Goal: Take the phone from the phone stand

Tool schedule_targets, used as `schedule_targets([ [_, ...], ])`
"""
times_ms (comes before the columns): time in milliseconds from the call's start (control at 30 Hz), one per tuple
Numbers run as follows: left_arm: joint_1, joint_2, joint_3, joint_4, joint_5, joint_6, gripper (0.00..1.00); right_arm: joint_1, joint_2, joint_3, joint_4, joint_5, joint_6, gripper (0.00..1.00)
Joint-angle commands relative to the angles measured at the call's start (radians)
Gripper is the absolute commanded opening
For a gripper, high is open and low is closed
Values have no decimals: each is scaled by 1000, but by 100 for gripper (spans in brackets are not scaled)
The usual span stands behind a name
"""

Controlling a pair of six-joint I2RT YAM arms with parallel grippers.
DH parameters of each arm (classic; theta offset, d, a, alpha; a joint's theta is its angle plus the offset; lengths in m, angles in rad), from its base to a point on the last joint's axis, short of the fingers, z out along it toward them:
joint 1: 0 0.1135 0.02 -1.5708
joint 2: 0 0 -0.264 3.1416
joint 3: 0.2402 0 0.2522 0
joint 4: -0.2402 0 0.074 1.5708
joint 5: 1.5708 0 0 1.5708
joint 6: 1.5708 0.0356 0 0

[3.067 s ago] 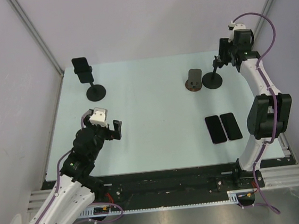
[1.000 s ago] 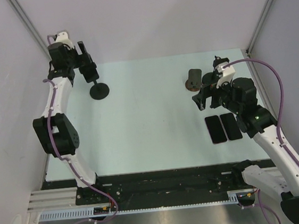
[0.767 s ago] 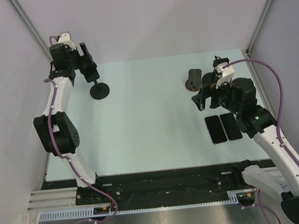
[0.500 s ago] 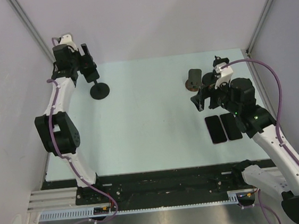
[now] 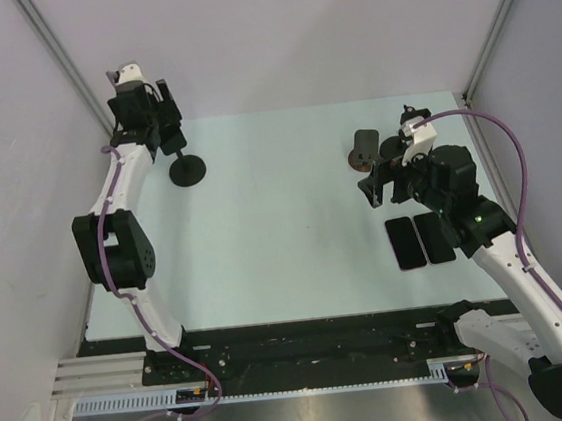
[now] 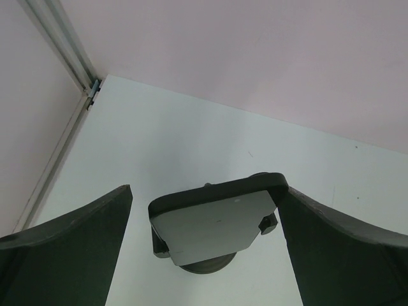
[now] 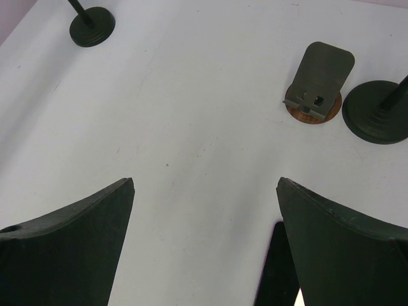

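The phone (image 6: 217, 220), dark-rimmed with a grey reflecting face, sits clamped on the phone stand at the table's far left corner. The stand's round base (image 6: 207, 266) shows under it, and in the top view as a black disc (image 5: 187, 170). My left gripper (image 6: 205, 191) is open and straddles the phone. Its right finger lies against the phone's right edge, its left finger stands apart. In the top view the left gripper (image 5: 166, 132) hides most of the phone. My right gripper (image 7: 205, 182) hangs open and empty over the right side of the table (image 5: 282, 220).
Two dark phones (image 5: 401, 243) (image 5: 433, 237) lie flat side by side below the right gripper. A small stand on a brown base (image 7: 317, 83) and a black round stand base (image 7: 379, 118) stand at the back right. Walls close in at the far left corner.
The left gripper has moved far back to the phone on the stand. The right arm has moved away from the back right stand. Both grippers stayed open.
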Motion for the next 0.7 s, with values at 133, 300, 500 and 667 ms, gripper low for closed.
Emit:
schedule_targets([
  [133,-26,46,70,20,-41,-50,100,5,10,1,45,14,-15,100],
  [300,-40,52,75,18,-51,-49,99,7,17,1,49,8,-13,100],
  [500,-41,55,78,18,-64,-44,86,6,13,-4,43,9,-15,100],
  [667,-43,37,70,18,-29,-26,61,9,1,-12,42,8,-13,100],
])
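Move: The phone I am going for stands upright on its stand, its middle about 3 cm ahead of my left hand, 2 cm to the right and 7 cm below, with its top edge between my open fingers. The stand's round base lies on the table some 24 cm below that hand, 4 cm to the right and about level with it. From my right hand the phone is roughly 30 cm ahead, 57 cm to the left and 10 cm lower. I ease my open left hand down over the phone's top by about 2 cm, edging right and forward by a little over 1 cm each so that the fingers straddle both long sides. Then I hold there and close by about a quarter of the opening, pinching the phone by its side edges near the top, with no real turn of the wrist. ##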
